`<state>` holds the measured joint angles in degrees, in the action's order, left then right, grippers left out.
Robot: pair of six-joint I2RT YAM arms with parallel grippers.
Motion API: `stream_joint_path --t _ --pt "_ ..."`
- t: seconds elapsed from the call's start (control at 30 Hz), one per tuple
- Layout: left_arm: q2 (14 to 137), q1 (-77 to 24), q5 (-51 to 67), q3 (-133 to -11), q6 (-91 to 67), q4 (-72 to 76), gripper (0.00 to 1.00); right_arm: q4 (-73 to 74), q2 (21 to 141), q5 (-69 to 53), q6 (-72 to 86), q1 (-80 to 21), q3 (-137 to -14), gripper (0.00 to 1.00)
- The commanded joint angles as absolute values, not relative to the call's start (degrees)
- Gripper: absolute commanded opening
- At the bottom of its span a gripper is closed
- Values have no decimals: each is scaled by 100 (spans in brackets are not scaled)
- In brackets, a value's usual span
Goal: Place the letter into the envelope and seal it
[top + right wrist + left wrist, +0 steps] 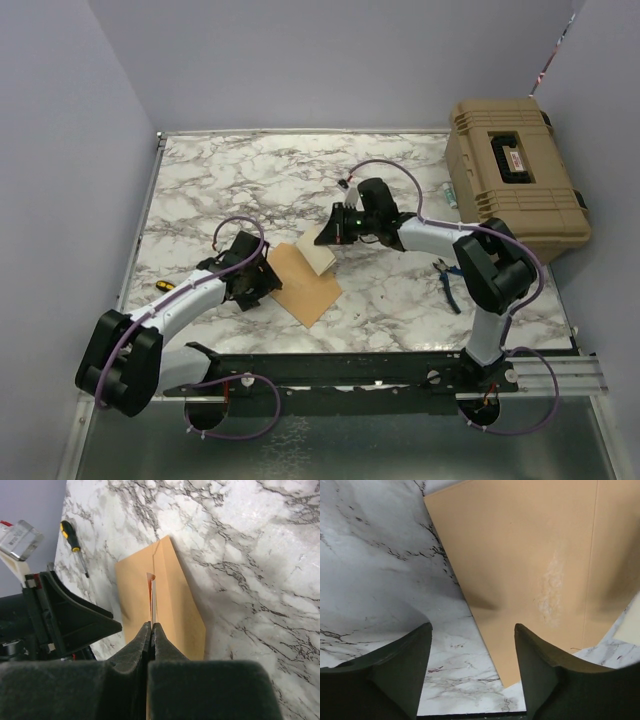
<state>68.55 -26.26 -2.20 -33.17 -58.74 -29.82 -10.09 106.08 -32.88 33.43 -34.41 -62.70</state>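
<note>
The orange-brown envelope (pixel 308 283) lies flat on the marble table (pixel 400 180), just in front of the arms. My right gripper (pixel 336 232) is shut on the pale letter (pixel 322 250) and holds it tilted over the envelope's far end. In the right wrist view the letter (pixel 152 597) shows edge-on, running out from the closed gripper (pixel 151 626) above the envelope (pixel 177 605). My left gripper (pixel 472 652) is open and low over the table. The near corner of the envelope (pixel 535 565) lies between its fingers (pixel 415 670), which grip nothing. A pale corner of the letter (pixel 631 627) shows at the right.
A tan hard case (pixel 515 175) stands at the table's right edge. Blue-handled pliers (pixel 447 282) lie near the right arm. A yellow-and-black screwdriver (pixel 73 539) lies left of the envelope, beside the left arm (pixel 180 305). Purple walls close in the left and back.
</note>
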Motion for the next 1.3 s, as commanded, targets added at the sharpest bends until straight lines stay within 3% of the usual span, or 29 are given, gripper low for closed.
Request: stream_joint_path --t 0.0,0.3,0.6,1.27 --pt "6972 -2610 -1 -3098 -6215 -2675 64 -1257 10918 -3368 3216 -3462 -6112 0" --pt "7296 -2610 -5 -2977 -6364 -2562 46 -1115 11064 -3008 2998 -3600 -6074 0" --pt "7559 -2611 -6 -2868 -6296 -2558 19 -1115 11275 -2659 2981 -3868 -6115 0" --pt "7733 -2615 -4 -2850 -6197 -2292 16 -1649 11502 -2821 3998 -3956 -5851 0"
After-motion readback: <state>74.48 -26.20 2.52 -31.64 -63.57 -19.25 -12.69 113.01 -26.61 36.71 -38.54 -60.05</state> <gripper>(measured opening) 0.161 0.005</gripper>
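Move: The envelope's middle lies about 9 cm right of the left gripper, 3 cm ahead and 2 cm below, with the envelope's near edge under the open fingers. From the right fingers, which hold the letter, the envelope is about 7 cm left, 6 cm back and 9 cm below. The letter's middle hangs some 3 cm left of the right hand, 1 cm back and 4 cm lower; the screwdriver lies roughly 18 cm left of the left gripper and 1 cm ahead. Bring the left gripper about 3 cm to the right, a little forward and down, closing its fingers nearly shut to pinch the envelope's left edge. Meanwhile lower the right hand some 7 cm and slightly back, keeping its shut grip on the letter, to bring the letter down over the envelope's flap crease. ##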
